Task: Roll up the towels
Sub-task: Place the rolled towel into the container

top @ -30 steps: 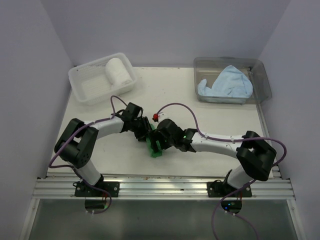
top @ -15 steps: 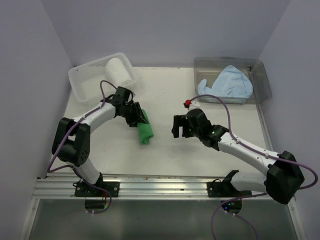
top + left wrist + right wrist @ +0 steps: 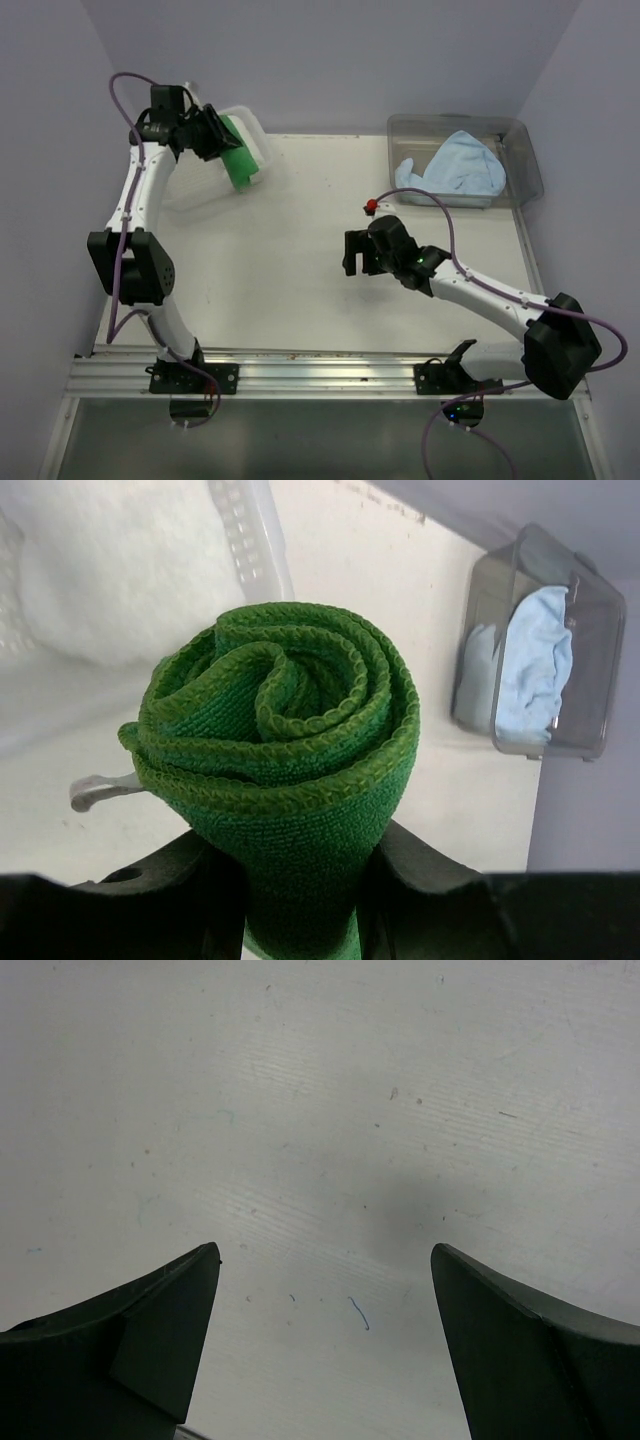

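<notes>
My left gripper [image 3: 224,146] [image 3: 300,885] is shut on the rolled green towel [image 3: 239,162] [image 3: 280,740] and holds it in the air over the white lattice basket [image 3: 195,190] [image 3: 245,540] at the back left. The left wrist view looks down the roll's spiral end. Under it, inside the basket, lies the white towel [image 3: 110,570]. The light blue towel [image 3: 452,170] [image 3: 535,660] lies loosely bunched in the clear tub [image 3: 522,150] [image 3: 592,630] at the back right. My right gripper [image 3: 353,254] [image 3: 325,1255] is open over bare table, with nothing between its fingers.
The white tabletop [image 3: 300,260] [image 3: 330,1110] lies between the basket and the tub. Purple walls close in the left, back and right sides. A metal rail [image 3: 320,375] with both arm bases runs along the near edge.
My left arm has lifted the rolled green towel from the table's middle up and back to the left, over the basket. The right gripper drew back to the right and stayed open.
</notes>
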Robot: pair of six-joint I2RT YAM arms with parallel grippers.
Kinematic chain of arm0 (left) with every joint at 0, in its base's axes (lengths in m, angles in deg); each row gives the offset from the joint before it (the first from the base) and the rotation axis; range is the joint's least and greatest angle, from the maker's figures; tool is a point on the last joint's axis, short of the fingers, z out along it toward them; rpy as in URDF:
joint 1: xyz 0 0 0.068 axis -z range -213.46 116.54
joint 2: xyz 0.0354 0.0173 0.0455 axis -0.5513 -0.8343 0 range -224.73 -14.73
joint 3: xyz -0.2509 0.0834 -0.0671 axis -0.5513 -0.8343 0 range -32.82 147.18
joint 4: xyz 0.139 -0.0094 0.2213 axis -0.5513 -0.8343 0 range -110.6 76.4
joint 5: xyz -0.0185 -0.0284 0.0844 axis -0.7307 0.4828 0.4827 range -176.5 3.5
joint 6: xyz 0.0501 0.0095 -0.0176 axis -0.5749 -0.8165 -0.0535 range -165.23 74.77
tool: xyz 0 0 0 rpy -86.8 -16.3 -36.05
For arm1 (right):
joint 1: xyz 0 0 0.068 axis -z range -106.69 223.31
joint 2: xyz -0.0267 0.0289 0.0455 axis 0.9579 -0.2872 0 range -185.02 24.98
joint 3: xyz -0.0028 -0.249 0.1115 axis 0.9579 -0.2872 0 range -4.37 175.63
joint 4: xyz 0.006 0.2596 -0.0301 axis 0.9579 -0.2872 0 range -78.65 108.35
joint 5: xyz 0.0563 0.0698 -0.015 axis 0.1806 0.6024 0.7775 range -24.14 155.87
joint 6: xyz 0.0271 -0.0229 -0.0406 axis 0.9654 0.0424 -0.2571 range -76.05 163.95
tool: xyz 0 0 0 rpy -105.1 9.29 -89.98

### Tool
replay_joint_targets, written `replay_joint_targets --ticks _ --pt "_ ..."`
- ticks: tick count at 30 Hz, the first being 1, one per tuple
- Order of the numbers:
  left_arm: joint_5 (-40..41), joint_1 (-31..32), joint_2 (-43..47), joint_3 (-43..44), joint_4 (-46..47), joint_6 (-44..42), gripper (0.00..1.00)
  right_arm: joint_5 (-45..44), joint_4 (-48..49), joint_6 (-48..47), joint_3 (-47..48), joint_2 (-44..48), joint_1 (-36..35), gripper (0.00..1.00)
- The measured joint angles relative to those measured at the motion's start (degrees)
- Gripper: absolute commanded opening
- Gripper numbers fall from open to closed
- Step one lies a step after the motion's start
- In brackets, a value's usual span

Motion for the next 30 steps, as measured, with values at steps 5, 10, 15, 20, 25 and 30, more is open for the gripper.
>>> replay_joint_targets --ticks 5,10,15,20,25,30 --pt "-2.4 -5.2 -11.2 16.7 -2.3 -3.5 0.23 0.1 -0.5 0.5 0.9 -0.8 0.0 0.9" --pt "-5.8 -10.1 -22.0 26.5 -2.3 -5.4 0.23 0.2 -0.9 1.0 1.3 -1.1 0.1 0.9" --pt "-10.5 -14.4 -28.9 27.5 -1.7 -5.9 0.23 0.5 -1.2 1.2 2.5 -3.6 0.1 0.89" --pt "-13.3 -16.6 -35.3 29.4 -1.3 -7.2 0.23 1.6 -1.5 1.4 3.5 -6.4 0.1 0.89" --pt "-14.7 -16.6 -39.8 29.8 -0.8 -8.2 0.23 2.0 -1.6 1.4 5.0 -8.2 0.1 0.89" --pt "-14.9 -16.3 -40.7 28.5 -0.3 -9.7 0.23 3.1 -1.6 1.5 5.5 -9.1 0.1 0.89"
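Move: The left hand already holds the green roll high over the near right side of the white container. The container's middle lies roughly 11 cm ahead of this hand, 10 cm to its left and 21 cm below; the white towel roll in the container's right part is about 14 cm ahead, 1 cm to the left and 20 cm down. From the empty right hand the container's middle is some 31 cm ahead, 45 cm to the left and 7 cm lower. Keeping its grip on the green roll, the left hand first swings quickly forward and left at nearly the same height, about 10 cm each way, then sinks some 18 cm into the container's free part on the left of the white roll, still drifting left before easing off at the bottom with only a slight wrist tilt. The right hand, empty and open, eases a couple of centimetres left and down over bare table while its fingers tip down a little. ##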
